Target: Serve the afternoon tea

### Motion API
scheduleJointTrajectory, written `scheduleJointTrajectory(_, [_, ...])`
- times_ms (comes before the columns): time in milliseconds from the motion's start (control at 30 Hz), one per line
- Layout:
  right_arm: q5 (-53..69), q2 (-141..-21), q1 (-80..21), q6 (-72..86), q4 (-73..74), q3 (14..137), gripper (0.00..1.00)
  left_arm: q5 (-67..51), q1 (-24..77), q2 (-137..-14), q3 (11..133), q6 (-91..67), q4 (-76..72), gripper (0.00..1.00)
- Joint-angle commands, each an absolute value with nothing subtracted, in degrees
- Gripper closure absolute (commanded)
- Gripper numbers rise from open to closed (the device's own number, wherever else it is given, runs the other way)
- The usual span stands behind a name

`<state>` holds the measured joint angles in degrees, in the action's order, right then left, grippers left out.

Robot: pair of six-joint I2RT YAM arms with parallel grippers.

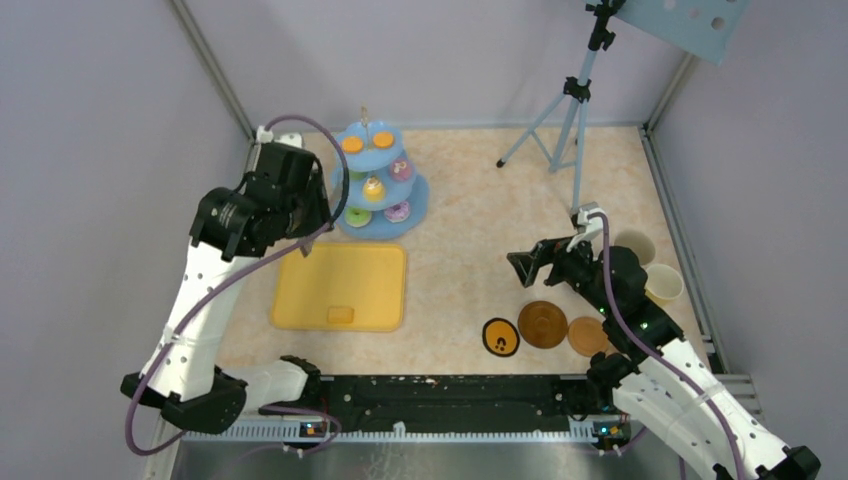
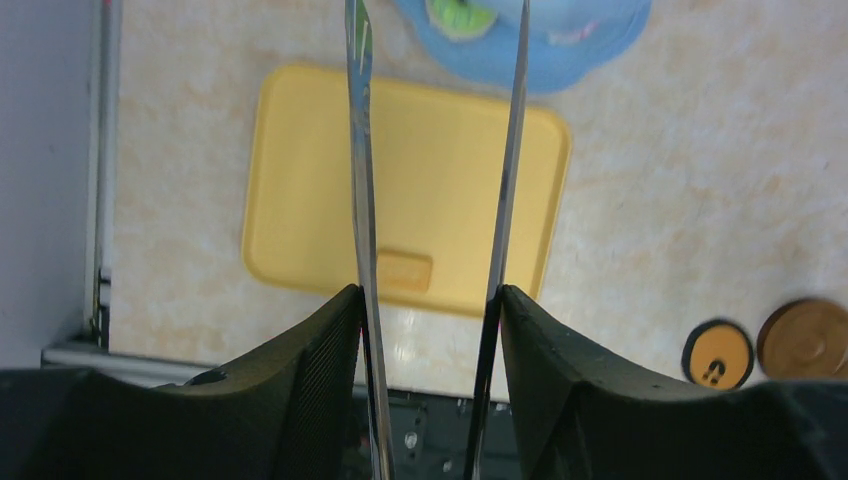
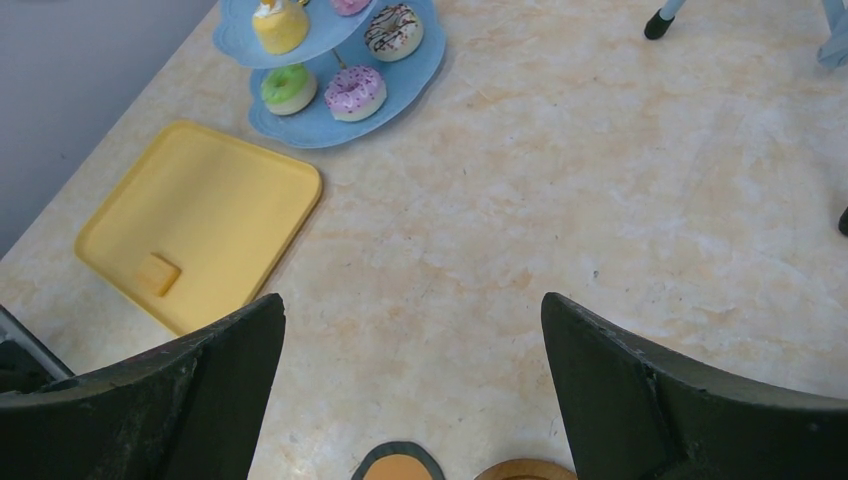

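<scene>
The light-blue three-tier stand [image 1: 416, 203] stands at the back left with orange, yellow, purple and green pastries on its tiers. In the right wrist view a green pastry [image 3: 288, 86] and a pink one [image 3: 355, 90] lie on its bottom tier [image 3: 415, 78]. My left gripper [image 2: 430, 295] hangs over the yellow tray [image 2: 440, 170], shut on the long metal tongs [image 2: 362, 150], whose two blades stand apart with nothing between them. My right gripper [image 3: 412, 305] is open and empty above two brown coasters [image 1: 543, 324]. Two mugs [image 1: 664, 284] stand to its right.
A small yellow block [image 1: 341, 315] lies on the tray [image 1: 340, 270]. A black-rimmed orange disc [image 1: 500, 337] lies left of the coasters. A tripod [image 1: 570, 110] stands at the back right. Frame posts and walls close in the table.
</scene>
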<state>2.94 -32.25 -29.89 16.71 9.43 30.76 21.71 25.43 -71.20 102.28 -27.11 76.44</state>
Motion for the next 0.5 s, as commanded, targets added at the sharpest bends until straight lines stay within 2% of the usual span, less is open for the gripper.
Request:
scheduleJointTrajectory(0, [4.71, -31.60, -30.26, 16.85, 6.96, 31.91, 0.03, 14.79, 24.95, -67.39, 92.78, -32.97, 81.04, 0.42])
scheduleJointTrajectory(200, [11.59, -36.70, -30.25, 16.32, 7.44, 34.32, 0.04, 14.55, 24.89, -64.57, 85.26, -35.87, 81.03, 0.43])
scheduleJointTrajectory(467, [12.35, -38.43, -30.28, 16.15, 7.26, 34.63, 0.04, 10.10, 24.91, -61.40, 73.64, -39.20, 81.05, 0.45])
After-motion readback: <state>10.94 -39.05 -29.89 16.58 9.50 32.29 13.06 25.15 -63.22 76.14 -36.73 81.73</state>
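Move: The last biscuit lies near the front edge of the yellow tray, about 28 cm below the left hand, some 5 cm back and roughly level sideways; that hand already holds the metal tongs. The tray's middle is about 1 cm ahead of the hand and straight below, while the green doughnut on the cake stand's bottom tier sits some 16 cm ahead and 3 cm right, 25 cm down. From the empty right hand the biscuit is about 38 cm left, 3 cm back and 17 cm down. Towards the biscuit in the tray comes the left hand with the tongs still gripped and their arms apart, sinking about 12 cm and drawing back some 8 cm from the cake stand side. As it goes, the wrist tips down some 25 degrees so the tongs point more steeply at the tray. The open, empty right hand eases a couple of centimetres left and down, turning slightly counter-clockwise. ##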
